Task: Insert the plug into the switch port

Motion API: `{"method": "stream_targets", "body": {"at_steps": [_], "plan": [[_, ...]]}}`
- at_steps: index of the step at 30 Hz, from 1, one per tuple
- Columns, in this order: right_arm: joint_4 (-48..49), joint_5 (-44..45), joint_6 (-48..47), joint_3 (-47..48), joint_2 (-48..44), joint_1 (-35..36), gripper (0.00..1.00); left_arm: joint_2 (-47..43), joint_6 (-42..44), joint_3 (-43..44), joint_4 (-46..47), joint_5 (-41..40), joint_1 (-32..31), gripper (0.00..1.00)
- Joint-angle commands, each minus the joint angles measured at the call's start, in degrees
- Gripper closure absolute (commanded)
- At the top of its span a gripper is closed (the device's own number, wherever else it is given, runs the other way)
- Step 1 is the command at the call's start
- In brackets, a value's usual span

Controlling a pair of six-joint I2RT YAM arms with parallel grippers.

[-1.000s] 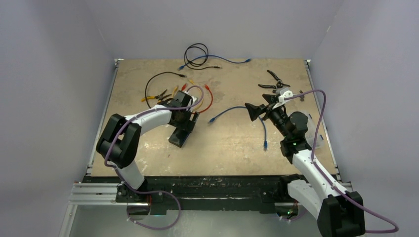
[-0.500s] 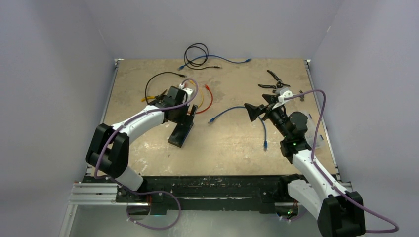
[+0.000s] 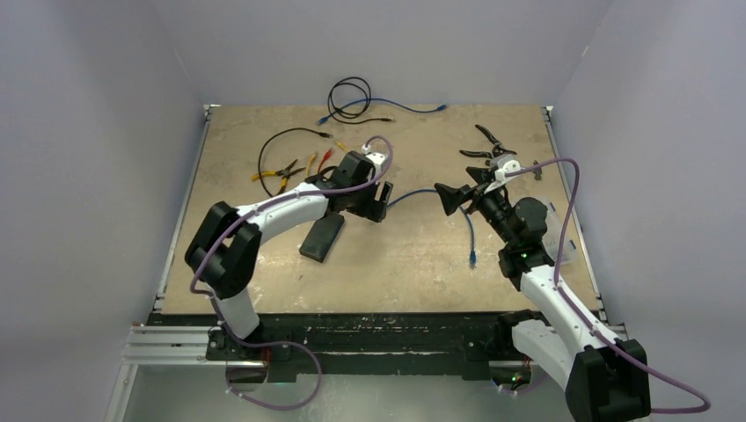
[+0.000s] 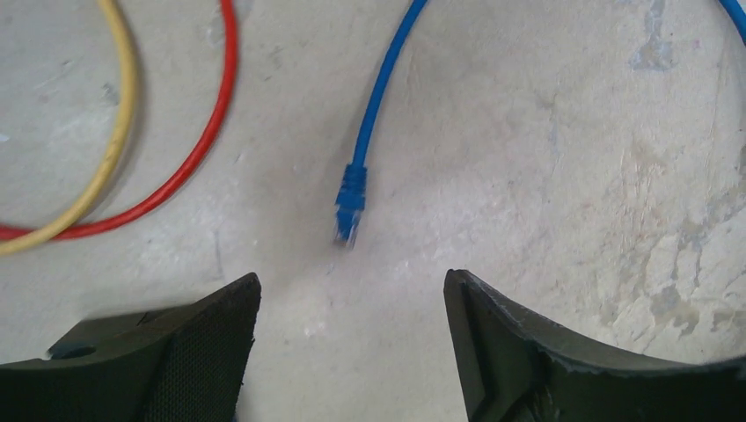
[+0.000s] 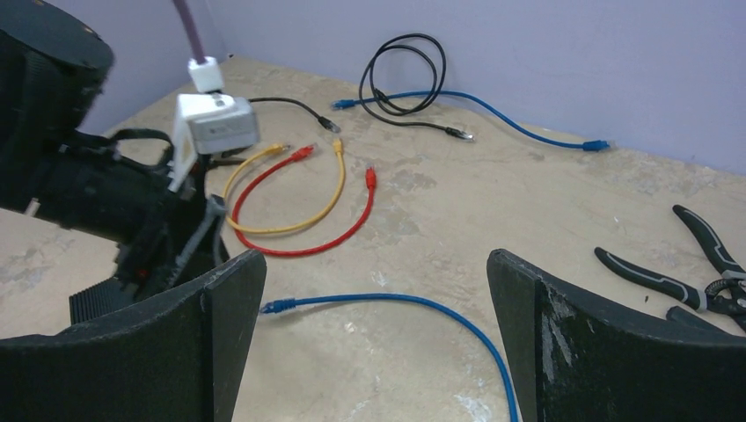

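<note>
The switch [image 3: 322, 237], a flat black box, lies on the table left of centre; one corner of the switch [image 5: 95, 301] shows in the right wrist view. A blue cable [image 3: 469, 233] curves across the middle. Its left plug [image 4: 349, 207] lies on the table just ahead of my open left gripper [image 4: 352, 281], untouched. In the top view my left gripper [image 3: 378, 200] hovers over that cable end, right of the switch. My right gripper [image 3: 447, 199] stands wide open and empty near the cable's bend, facing the same plug [image 5: 277, 306].
Red [image 3: 374, 180] and yellow [image 4: 114, 132] patch cables lie behind the switch with yellow-handled pliers [image 3: 277, 171]. Black-handled pliers [image 3: 482, 145] lie at the back right. A black cable coil [image 3: 349, 92] and a second blue cable [image 3: 400, 105] lie at the far edge.
My left arm has swung right, from over the switch to over the blue cable's left plug. The right arm and the switch have stayed put.
</note>
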Motion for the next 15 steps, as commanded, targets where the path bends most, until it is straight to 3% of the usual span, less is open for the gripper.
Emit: {"method": "stream_targets", "body": {"at_steps": [1, 12, 15], "plan": [[0.15, -0.08, 0.15, 2.37, -0.69, 0.46, 0.02, 5.67, 0.02, 5.41, 3.61, 1.4, -0.73, 0.27], [-0.41, 0.74, -0.55, 2.38, -0.98, 0.52, 0.01, 14.55, 0.86, 11.11, 2.58, 7.34, -0.84, 0.49], [-0.33, 0.83, -0.51, 2.37, -0.84, 0.55, 0.01, 15.34, 0.66, 11.15, 2.3, 7.33, -0.81, 0.5]]}}
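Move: Just ahead and to the left hand's right lies the blue cable's near plug, some 3 cm farther out, 4 cm right and 8 cm below. The black switch stands about 11 cm to the left of that plug and 5 cm nearer the base; the red cable's loop centres some 9 cm beyond the plug and 5 cm to its left. From the idle right hand the plug is roughly 15 cm left, 4 cm ahead and 25 cm below. Sinking about 5 cm while sliding some 4 cm to the right and a little forward, the left hand comes down on the blue plug, slowing as it nears the table. Its empty fingers narrow from wide to about half open, and the wrist turns some 5 degrees clockwise, leaving the plug close by the forward-left fingertip, not gripped. ##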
